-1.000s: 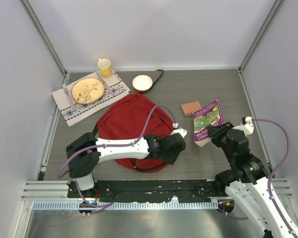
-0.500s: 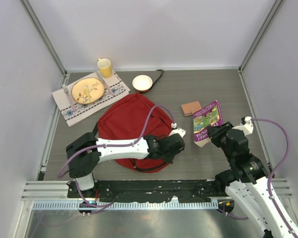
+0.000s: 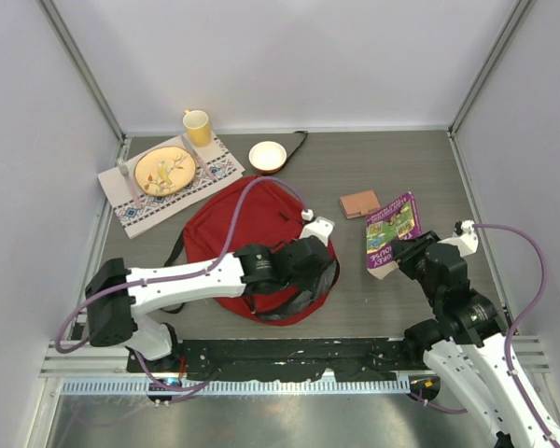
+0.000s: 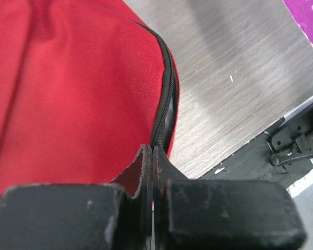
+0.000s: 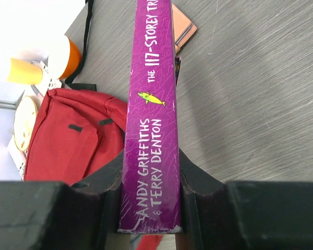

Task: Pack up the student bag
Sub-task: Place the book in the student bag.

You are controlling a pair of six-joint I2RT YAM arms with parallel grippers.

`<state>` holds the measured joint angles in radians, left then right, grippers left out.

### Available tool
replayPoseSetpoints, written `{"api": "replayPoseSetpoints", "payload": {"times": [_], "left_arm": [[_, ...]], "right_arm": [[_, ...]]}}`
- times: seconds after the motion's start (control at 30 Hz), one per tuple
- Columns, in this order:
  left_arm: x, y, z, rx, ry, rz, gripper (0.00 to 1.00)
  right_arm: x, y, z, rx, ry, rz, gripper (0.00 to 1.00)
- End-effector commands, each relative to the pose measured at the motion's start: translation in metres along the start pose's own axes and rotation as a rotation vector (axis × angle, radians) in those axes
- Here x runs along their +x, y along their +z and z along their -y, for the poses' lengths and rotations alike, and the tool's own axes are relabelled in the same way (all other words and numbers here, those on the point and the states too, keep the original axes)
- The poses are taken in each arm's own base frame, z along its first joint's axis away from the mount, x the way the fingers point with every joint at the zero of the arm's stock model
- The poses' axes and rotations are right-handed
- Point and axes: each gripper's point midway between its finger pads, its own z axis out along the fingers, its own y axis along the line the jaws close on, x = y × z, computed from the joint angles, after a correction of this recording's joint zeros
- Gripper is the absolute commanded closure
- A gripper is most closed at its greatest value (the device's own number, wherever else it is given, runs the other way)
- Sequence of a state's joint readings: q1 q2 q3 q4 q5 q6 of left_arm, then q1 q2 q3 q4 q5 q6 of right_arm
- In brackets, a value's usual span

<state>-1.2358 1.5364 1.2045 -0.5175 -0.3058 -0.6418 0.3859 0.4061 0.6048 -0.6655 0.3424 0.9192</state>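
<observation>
The student bag (image 3: 233,229) is a dark-red backpack lying flat in the middle of the table. My left gripper (image 3: 312,266) is over its near right edge, shut on the fabric beside the black zipper (image 4: 164,99). That edge is lifted, so the dark lining (image 3: 308,285) shows. In the left wrist view the fingertips (image 4: 145,159) are pressed together above the red bag (image 4: 68,94). My right gripper (image 3: 394,254) is shut on the spine of a purple book (image 3: 390,229), held on edge right of the bag. The book (image 5: 151,104) fills the jaws, with the bag (image 5: 68,140) beyond it.
A small brown notebook (image 3: 359,203) lies just behind the book. At the back left are a white bowl (image 3: 267,155), a yellow mug (image 3: 198,126) and a plate (image 3: 163,170) on a patterned placemat (image 3: 135,210). A black cord (image 3: 299,140) lies by the bowl.
My left gripper has closed and pulled left and back over the bag, raising its near right edge so the lining shows. The right arm and the book have barely moved.
</observation>
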Motion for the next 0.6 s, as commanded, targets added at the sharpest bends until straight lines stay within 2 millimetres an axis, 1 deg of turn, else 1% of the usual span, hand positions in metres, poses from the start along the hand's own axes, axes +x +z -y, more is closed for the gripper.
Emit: {"api": "replayPoseSetpoints", "payload": {"times": [0.0,0.07,0.1,0.13,0.2,0.3,0.37,0.4,0.43,0.47,0.5,0.53,0.57], "left_arm": [[-0.057,-0.042,-0.023,-0.078,-0.052,0.191,1.00],[-0.072,-0.055,-0.036,-0.097,-0.092,0.231,1.00],[-0.091,-0.073,-0.041,-0.086,-0.130,0.280,1.00],[-0.099,-0.082,-0.042,-0.080,-0.145,0.302,1.00],[-0.123,-0.107,-0.044,-0.066,-0.176,0.388,1.00],[-0.146,-0.130,-0.048,-0.062,-0.212,0.475,1.00],[-0.155,-0.138,-0.050,-0.062,-0.231,0.514,1.00],[-0.156,-0.140,-0.052,-0.067,-0.236,0.521,1.00],[-0.158,-0.142,-0.054,-0.071,-0.240,0.529,1.00],[-0.159,-0.143,-0.055,-0.076,-0.244,0.531,1.00],[-0.159,-0.143,-0.056,-0.079,-0.249,0.531,1.00],[-0.158,-0.143,-0.056,-0.076,-0.253,0.530,1.00],[-0.154,-0.140,-0.056,-0.076,-0.254,0.523,1.00]], "right_arm": [[-0.049,-0.020,-0.037,-0.104,0.066,0.148,0.98],[-0.052,-0.024,-0.039,-0.112,0.064,0.151,0.98],[-0.051,-0.024,-0.039,-0.114,0.062,0.144,0.98],[-0.049,-0.025,-0.041,-0.122,0.063,0.135,0.98],[-0.044,-0.029,-0.051,-0.166,0.075,0.092,0.99],[-0.030,-0.033,-0.067,-0.238,0.073,0.003,0.99],[-0.023,-0.037,-0.075,-0.277,0.059,-0.047,0.99],[-0.015,-0.041,-0.080,-0.307,0.046,-0.095,0.99],[-0.013,-0.044,-0.083,-0.331,0.034,-0.113,0.99],[-0.010,-0.048,-0.087,-0.356,0.025,-0.130,0.99],[-0.001,-0.055,-0.093,-0.404,0.011,-0.188,0.99],[0.004,-0.057,-0.096,-0.420,0.005,-0.216,0.99],[0.013,-0.057,-0.097,-0.434,-0.001,-0.261,0.99]]}}
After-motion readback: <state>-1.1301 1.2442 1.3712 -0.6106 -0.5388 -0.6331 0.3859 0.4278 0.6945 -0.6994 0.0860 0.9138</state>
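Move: The left hand already pinches the bag's zipped edge. The bag's middle lies from it about 10 cm ahead, 12 cm left and some 10 cm below, and the book in the other gripper stands roughly 18 cm to its right and 9 cm ahead. From the right hand, which holds that book, the bag opening is around 21 cm left, 5 cm back and 10 cm lower; the wallet lies about 19 cm ahead, 9 cm left, 16 cm below. Lifting fast, the left hand keeps its pinch on the bag's edge and carries it up about 17 cm, drifting left and forward over the bag while its wrist tips up and turns counter-clockwise. The right hand, still gripping the book, first rises a little, then swings left towards the bag opening, some 4 cm, yawing counter-clockwise and easing slightly back. ##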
